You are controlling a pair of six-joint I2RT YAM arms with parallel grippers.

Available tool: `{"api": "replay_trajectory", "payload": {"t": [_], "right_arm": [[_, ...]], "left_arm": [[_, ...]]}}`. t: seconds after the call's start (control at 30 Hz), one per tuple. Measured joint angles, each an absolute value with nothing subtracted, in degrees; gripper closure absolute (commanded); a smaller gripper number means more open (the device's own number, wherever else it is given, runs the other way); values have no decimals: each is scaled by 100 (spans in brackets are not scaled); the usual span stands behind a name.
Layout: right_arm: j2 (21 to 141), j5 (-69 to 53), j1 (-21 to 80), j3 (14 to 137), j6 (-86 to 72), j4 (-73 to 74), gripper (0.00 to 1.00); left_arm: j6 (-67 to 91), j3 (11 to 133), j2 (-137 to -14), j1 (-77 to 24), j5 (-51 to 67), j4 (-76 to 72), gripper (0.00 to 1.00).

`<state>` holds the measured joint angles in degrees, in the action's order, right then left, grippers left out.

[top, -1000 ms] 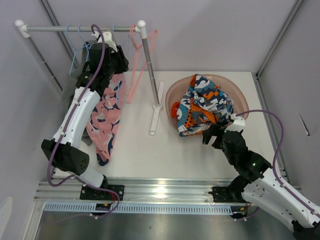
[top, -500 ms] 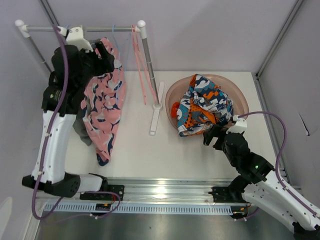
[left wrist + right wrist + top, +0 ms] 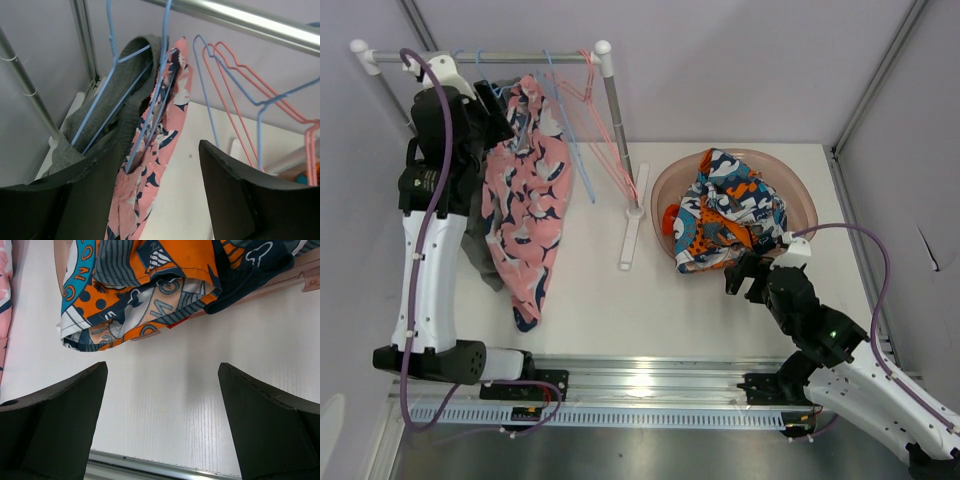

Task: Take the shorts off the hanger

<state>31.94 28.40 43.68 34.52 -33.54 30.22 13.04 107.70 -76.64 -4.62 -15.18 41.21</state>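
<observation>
Pink patterned shorts (image 3: 528,195) hang from a blue hanger (image 3: 150,95) on the rack's rail (image 3: 485,57), at its left end. A grey garment (image 3: 116,102) hangs on another blue hanger just behind them. My left gripper (image 3: 503,108) is up beside the top of the shorts. In the left wrist view it (image 3: 160,150) is open, with the shorts (image 3: 150,170) hanging between the fingers close to the left finger (image 3: 95,185). My right gripper (image 3: 745,275) stands open and empty over the table, in front of the basin.
Empty pink hangers (image 3: 610,150) and an empty blue hanger (image 3: 570,140) dangle tilted from the rail near the rack's post (image 3: 617,130). A pink basin (image 3: 665,190) at the right holds a pile of colourful clothes (image 3: 730,210). The rack's white foot (image 3: 632,235) lies mid-table.
My left arm has lifted and swung left, away from the hanger's top, and its jaws have opened wider. The shorts and the empty hangers have swung. The right arm has stayed put.
</observation>
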Motion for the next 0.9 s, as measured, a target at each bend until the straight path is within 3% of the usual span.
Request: {"api": "replay_trajectory", "payload": {"t": [0.33,0.53,0.6,0.63,0.7,0.83,0.87,0.9], "right_arm": [[3225,2733,4379,3452,-3341,3024,1],[3236,2733,4383,3452,-3336,3020,1],[3271,2733,4383,3452,-3317,3017,1],[3288,2733,4383,3452,-3297,3017,1],[3323,2733,4383,3452,-3277,3015,1],[3367,2733,4383,3452,-3242,3011,1],[3374,2733,4383,3452,-3236,3004,0],[3385,2733,4383,3452,-3234,2993,1]], "left_arm": [[1347,10361,-8252,-255,-1787,3758,33],[1376,10348,-8685,-174,-1750,3706,40],[1413,10348,-8790,-163,-1732,3673,49],[1435,10348,-8840,-163,-1723,3651,60],[1481,10348,-8914,-158,-1715,3621,72],[1498,10348,-8976,-161,-1603,3527,90],[1492,10348,-8973,-163,-1588,3500,100],[1503,10348,-8973,-163,-1586,3487,100]]}}
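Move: The near limb of the blue hanger carrying the pink floral shorts is about 8 cm ahead of the open left hand, 2 cm to its left and 10 cm lower. From that hand, the pink shorts' middle lies some 5 cm ahead, 2 cm right and 20 below, the grey shorts about 6 ahead, 5 left and 18 below, and an empty blue hanger roughly 12 ahead, 10 right and 6 below. From the right hand the hanger limb lies about 26 cm ahead, 45 left and 18 higher. The left hand sinks about 10 cm while reaching some 8 cm forward, drifting slightly left, down beneath the rail to the blue hanger holding the pink floral shorts, and its fingers tip down roughly 10 degrees on the way. Slowing over the last few centimetres, it brings its well-opened fingers nearly shut and pinches the hanger's near limb between the tips, just beside the grey shorts. ##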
